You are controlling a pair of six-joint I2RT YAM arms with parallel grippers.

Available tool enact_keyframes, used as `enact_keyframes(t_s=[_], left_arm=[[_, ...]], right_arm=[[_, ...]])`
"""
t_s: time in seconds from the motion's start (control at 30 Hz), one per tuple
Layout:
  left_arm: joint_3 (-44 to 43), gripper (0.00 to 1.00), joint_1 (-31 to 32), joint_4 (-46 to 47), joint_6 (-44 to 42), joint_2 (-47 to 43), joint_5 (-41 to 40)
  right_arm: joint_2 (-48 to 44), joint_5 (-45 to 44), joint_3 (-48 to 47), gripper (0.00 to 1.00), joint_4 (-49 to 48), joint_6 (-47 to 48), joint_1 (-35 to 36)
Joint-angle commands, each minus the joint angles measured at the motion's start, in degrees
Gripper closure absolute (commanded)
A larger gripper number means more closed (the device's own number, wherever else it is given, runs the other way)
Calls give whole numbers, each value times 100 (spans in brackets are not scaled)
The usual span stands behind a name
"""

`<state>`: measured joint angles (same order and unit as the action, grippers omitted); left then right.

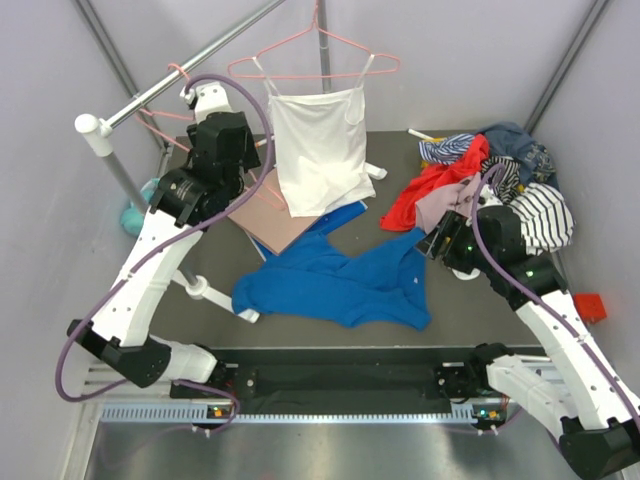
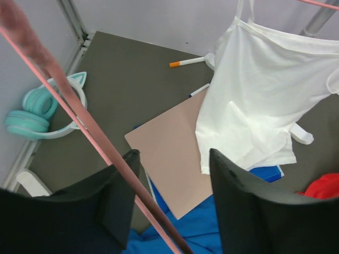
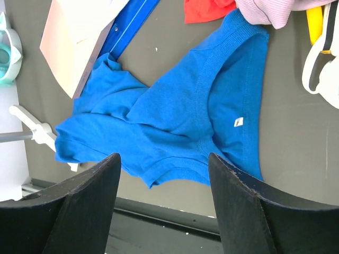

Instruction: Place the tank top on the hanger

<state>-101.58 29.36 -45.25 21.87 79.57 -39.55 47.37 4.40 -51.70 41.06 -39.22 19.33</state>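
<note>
The blue tank top [image 1: 335, 282] lies crumpled flat on the dark table, and it fills the right wrist view [image 3: 175, 106]. My right gripper [image 3: 164, 156] hovers open above its lower hem, at its right side in the top view [image 1: 437, 243]. The pink wire hanger [image 1: 160, 118] hangs from the rail at the upper left. My left gripper [image 1: 200, 102] is raised to it. One pink wire of the hanger [image 2: 90, 127] runs slantwise between the left gripper's [image 2: 172, 153] parted fingers, close to the left finger [image 2: 119, 201]. A clear gap shows on the other side.
A white camisole [image 1: 320, 150] hangs on a second pink hanger [image 1: 310, 60] from the rail [image 1: 200, 62]. A beige board [image 2: 169, 153] lies under it. Teal headphones [image 2: 37, 111] sit at the far left, an orange marker [image 2: 185, 62] at the back. A clothes pile with a red garment [image 1: 425, 190] fills the right.
</note>
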Motion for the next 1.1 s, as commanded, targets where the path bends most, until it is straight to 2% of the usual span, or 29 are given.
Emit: enact_keyframes(t_s=[0.0, 0.13, 0.2, 0.23, 0.33, 0.53, 0.67, 0.83, 1.07], left_arm=[[252, 56, -10, 702, 142, -486, 298], [323, 80, -10, 772, 186, -583, 395], [323, 87, -10, 807, 143, -600, 439], [323, 94, -10, 895, 116, -609, 457], [323, 100, -10, 1071, -59, -627, 553], [279, 100, -10, 1581, -578, -662, 545], [332, 100, -10, 1950, -1069, -688, 852], [410, 100, -1, 1924, -1053, -776, 1080], [1271, 100, -1, 1863, -1246, -1531, 2757]], right_arm=[[-27, 8, 11, 33, -379, -50, 9], [44, 8, 20, 33, -458, -50, 9], [61, 17, 29, 33, -520, -42, 9], [105, 17, 20, 33, -537, -42, 9], [166, 25, 11, 33, -590, -24, 18], [307, 69, 20, 33, -652, 37, 9], [351, 78, 29, 33, -704, 37, 18], [378, 87, -33, 33, -687, 72, 9], [430, 52, -585, 33, -678, 660, 0]])
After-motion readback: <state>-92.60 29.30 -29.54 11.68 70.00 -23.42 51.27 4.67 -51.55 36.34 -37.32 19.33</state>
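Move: The empty pink hanger's wire is already between the left hand's open fingers, at fingertip height and about 1 cm to their left. Its hook sits on the rail some 6 cm ahead, 5 cm left and 12 cm up. The hung white top is about 20 cm ahead, 22 cm right and 15 cm lower. From the right hand, the hanger's wire lies about 13 cm ahead, 40 cm left and 19 cm higher. The left fingers shut on the hanger's wire, raise it about 5 cm, then swing right, turning clockwise some 20 degrees. ##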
